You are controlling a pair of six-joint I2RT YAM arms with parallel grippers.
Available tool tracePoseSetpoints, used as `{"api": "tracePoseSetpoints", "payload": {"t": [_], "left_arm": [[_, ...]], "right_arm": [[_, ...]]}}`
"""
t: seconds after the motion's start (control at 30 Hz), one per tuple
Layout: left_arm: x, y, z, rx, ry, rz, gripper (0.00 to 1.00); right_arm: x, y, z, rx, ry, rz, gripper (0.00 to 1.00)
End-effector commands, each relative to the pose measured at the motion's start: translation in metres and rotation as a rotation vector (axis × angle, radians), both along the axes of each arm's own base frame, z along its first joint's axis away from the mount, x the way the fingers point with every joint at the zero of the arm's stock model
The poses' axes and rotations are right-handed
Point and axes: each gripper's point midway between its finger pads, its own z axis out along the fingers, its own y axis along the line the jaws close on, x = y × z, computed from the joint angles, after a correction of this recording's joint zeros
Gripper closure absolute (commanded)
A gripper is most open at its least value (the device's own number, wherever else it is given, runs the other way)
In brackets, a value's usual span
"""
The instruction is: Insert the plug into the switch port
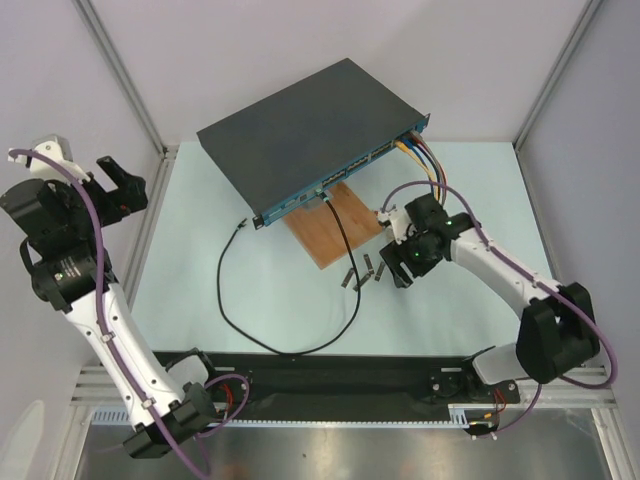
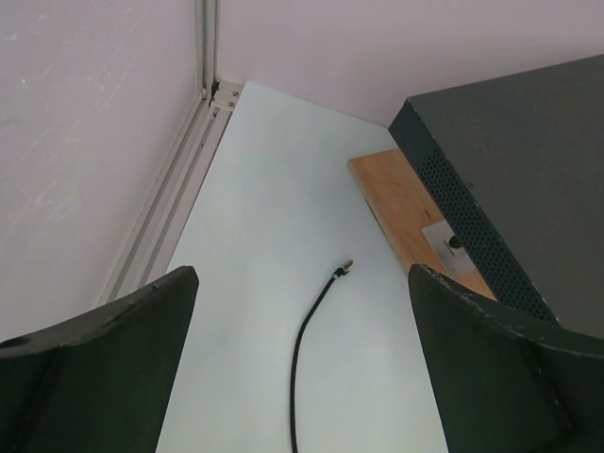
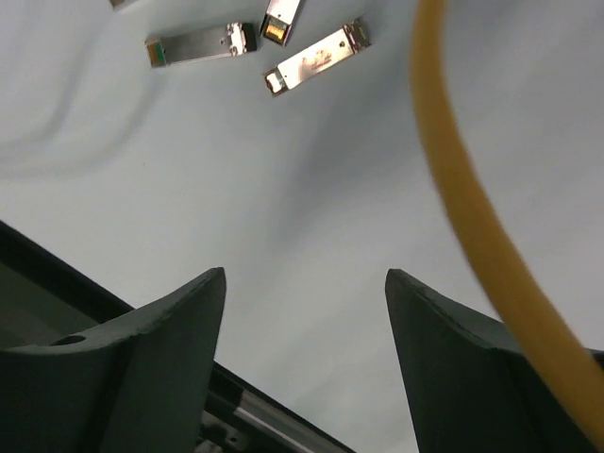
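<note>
The switch (image 1: 305,130) is a flat black box at the back middle, its teal front face (image 1: 340,178) turned toward the near right. It also shows in the left wrist view (image 2: 528,170). A black cable (image 1: 262,338) runs from a front port in a loop over the table. Its free plug (image 1: 240,226) lies on the table left of the switch, and shows in the left wrist view (image 2: 345,269). My left gripper (image 1: 122,185) is open and empty, raised at the far left, well away from the plug (image 2: 302,276). My right gripper (image 1: 398,268) is open and empty (image 3: 305,276), low over the table.
A brown wooden board (image 1: 335,225) lies under the switch's front edge (image 2: 401,203). Several small metal modules (image 1: 360,272) lie beside my right gripper (image 3: 316,58). Coloured cables (image 1: 430,165) hang from the switch's right end; a yellow cable (image 3: 462,189) crosses the right wrist view.
</note>
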Motion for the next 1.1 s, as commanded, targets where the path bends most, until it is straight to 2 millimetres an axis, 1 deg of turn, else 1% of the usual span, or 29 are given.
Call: {"api": "tracePoseSetpoints", "payload": {"t": [0.0,0.03,0.1,0.13,0.17,0.3,0.37,0.4,0.43,0.47,0.6,0.7,0.73,0.9,0.93,0.97,1.07], "left_arm": [[0.005,-0.004,0.007,-0.054,-0.056,0.001,0.00],[0.004,-0.005,0.009,-0.057,-0.063,0.004,0.00],[0.004,-0.005,0.005,-0.067,-0.050,0.011,0.00],[0.003,-0.004,0.003,-0.071,-0.043,0.019,0.00],[0.003,-0.003,0.000,-0.078,-0.034,0.023,0.00],[0.004,-0.002,-0.006,-0.084,-0.022,0.032,0.00],[0.005,-0.001,-0.009,-0.089,-0.016,0.034,0.00],[0.005,-0.001,-0.011,-0.091,-0.012,0.035,0.00],[0.005,-0.001,-0.012,-0.093,-0.010,0.037,0.00],[0.005,0.001,-0.012,-0.093,-0.009,0.045,0.00],[0.007,0.003,-0.018,-0.099,0.000,0.053,0.00],[0.009,0.004,-0.022,-0.108,0.008,0.057,0.00],[0.009,0.004,-0.022,-0.108,0.008,0.057,0.00],[0.012,0.006,-0.026,-0.119,0.013,0.060,0.00],[0.012,0.006,-0.026,-0.119,0.013,0.062,0.00],[0.013,0.007,-0.027,-0.122,0.016,0.064,0.00],[0.014,0.008,-0.028,-0.126,0.017,0.068,0.00]], "right_arm": [[0.025,0.017,-0.001,0.023,-0.053,-0.113,0.27],[0.031,0.023,-0.007,0.031,-0.039,-0.135,0.30],[0.037,0.028,-0.013,0.043,-0.010,-0.203,0.35],[0.043,0.031,-0.014,0.053,-0.008,-0.221,0.35],[0.045,0.034,-0.022,0.051,0.019,-0.249,0.37],[0.058,0.044,-0.036,0.064,0.049,-0.332,0.42],[0.066,0.048,-0.037,0.061,0.058,-0.353,0.43],[0.068,0.047,-0.044,0.045,0.080,-0.378,0.45],[0.070,0.047,-0.047,0.040,0.084,-0.388,0.45],[0.073,0.049,-0.046,0.045,0.083,-0.395,0.45],[0.077,0.057,-0.055,0.064,0.120,-0.412,0.45],[0.085,0.057,-0.059,0.051,0.116,-0.433,0.45],[0.085,0.056,-0.065,0.039,0.128,-0.441,0.45],[0.096,0.052,-0.075,0.029,0.138,-0.477,0.49],[0.098,0.052,-0.075,0.029,0.135,-0.481,0.49],[0.097,0.051,-0.080,0.017,0.148,-0.488,0.49],[0.095,0.049,-0.086,0.001,0.161,-0.495,0.50]]}}
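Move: The rightmost of the four small metal modules lies about 7 cm ahead of my right hand, 5 cm to its left and 10 cm below. Its neighbours at the same height: the far module 2 cm farther out and 3 cm left of it, the near module 3 cm back and 4 cm left of it, the left module 1 cm back and 8 cm left of it. From my left hand the rightmost module is some 52 cm right, 5 cm ahead and 41 cm down. I bring my right hand forward about 9 cm and down some 8 cm, drawing left as well until late on, onto the far end of the rightmost module. I turn it roughly 25 degrees clockwise and narrow the fingers to half open, without gripping, the yellow cable still draped across the hand. My empty left hand sinks about 3 cm. ##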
